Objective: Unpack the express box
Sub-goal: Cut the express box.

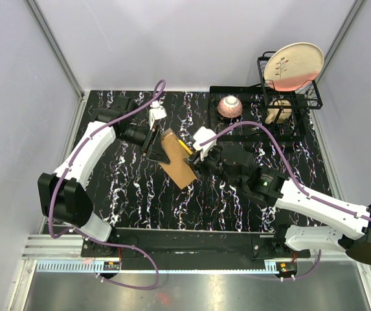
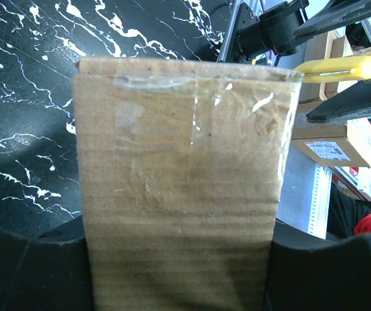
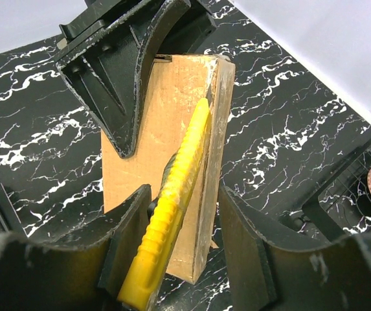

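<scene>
The express box point(image 1: 177, 163), plain brown cardboard with clear tape on it, stands tipped up on the black marble table point(image 1: 127, 194) near the middle. My left gripper point(image 1: 154, 144) is shut on its far end. In the left wrist view the box point(image 2: 185, 168) fills the space between both fingers point(image 2: 23, 272). My right gripper point(image 1: 195, 159) holds a yellow utility knife point(image 3: 175, 201) whose handle lies against one finger. The knife's tip rests along the box's point(image 3: 153, 129) taped narrow side. The knife point(image 2: 347, 65) also shows past the box's upper right corner.
A black wire dish rack point(image 1: 302, 97) stands at the back right with a pink plate point(image 1: 293, 63) upright in it. A pink bowl point(image 1: 230, 106) sits in the left part of the rack. Grey walls close in the table on three sides.
</scene>
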Robot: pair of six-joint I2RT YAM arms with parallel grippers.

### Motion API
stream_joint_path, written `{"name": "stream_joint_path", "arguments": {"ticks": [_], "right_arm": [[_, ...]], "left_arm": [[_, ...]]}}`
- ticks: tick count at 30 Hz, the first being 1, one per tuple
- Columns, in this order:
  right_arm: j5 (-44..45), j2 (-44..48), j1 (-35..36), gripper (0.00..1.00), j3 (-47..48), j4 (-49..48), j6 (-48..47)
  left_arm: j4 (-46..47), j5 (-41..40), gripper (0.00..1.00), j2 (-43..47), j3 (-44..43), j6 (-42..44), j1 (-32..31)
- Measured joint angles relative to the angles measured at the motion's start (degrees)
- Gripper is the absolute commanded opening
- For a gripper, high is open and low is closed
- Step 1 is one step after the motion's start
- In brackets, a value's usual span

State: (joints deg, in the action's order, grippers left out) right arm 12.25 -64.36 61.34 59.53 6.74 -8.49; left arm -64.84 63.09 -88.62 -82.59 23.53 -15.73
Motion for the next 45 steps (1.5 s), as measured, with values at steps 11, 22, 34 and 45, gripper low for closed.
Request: {"name": "stream_joint_path", "arguments": {"ticks": [11,22,34,45], "right_arm": [[0.1,0.1,0.0,0.00,-1.6,1.0,4.8],[0.3,0.1,0.0,0.00,-1.7,10.0,9.3],[0.3,0.3,0.0,0.00,-0.7,18.6,11.2],[-3.5,1.6,0.0,0.00,1.2,20.6,12.0]], "left_arm": [[-0.1,-0.2,0.10,-0.9,-2.1,0.0,-0.1],[1.9,-4.8,0.10,-0.9,-3.2,-0.6,-0.4],[2.3,-7.9,0.11,-0.8,-3.2,-0.6,-0.4],[8.2,-23.8,0.10,-0.6,2.7,-0.8,-4.6]]}}
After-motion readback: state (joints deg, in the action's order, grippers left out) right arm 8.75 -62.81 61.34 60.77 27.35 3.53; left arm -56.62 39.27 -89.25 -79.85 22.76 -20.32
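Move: The box, already gripped near its upper end by the left hand, has its middle about 5 cm left, 2 cm ahead and 7 cm below the right hand; the left gripper is some 9 cm left, 5 cm ahead and 4 cm lower. The bowl stands about 26 cm ahead, 11 cm right and 25 cm down. From the left hand, the yellow cutter's middle is about 7 cm right, 3 cm back and 5 cm up. Down the box's long taped edge, starting with its tip already at the upper end, the cutter is drawn by the right hand about 7 cm, also back and to the right, nose tipping down. The left hand keeps the box, easing forward, then dropping it about 5 cm and dipping its fingers some 20 degrees as the right hand rises slightly and backs off. ##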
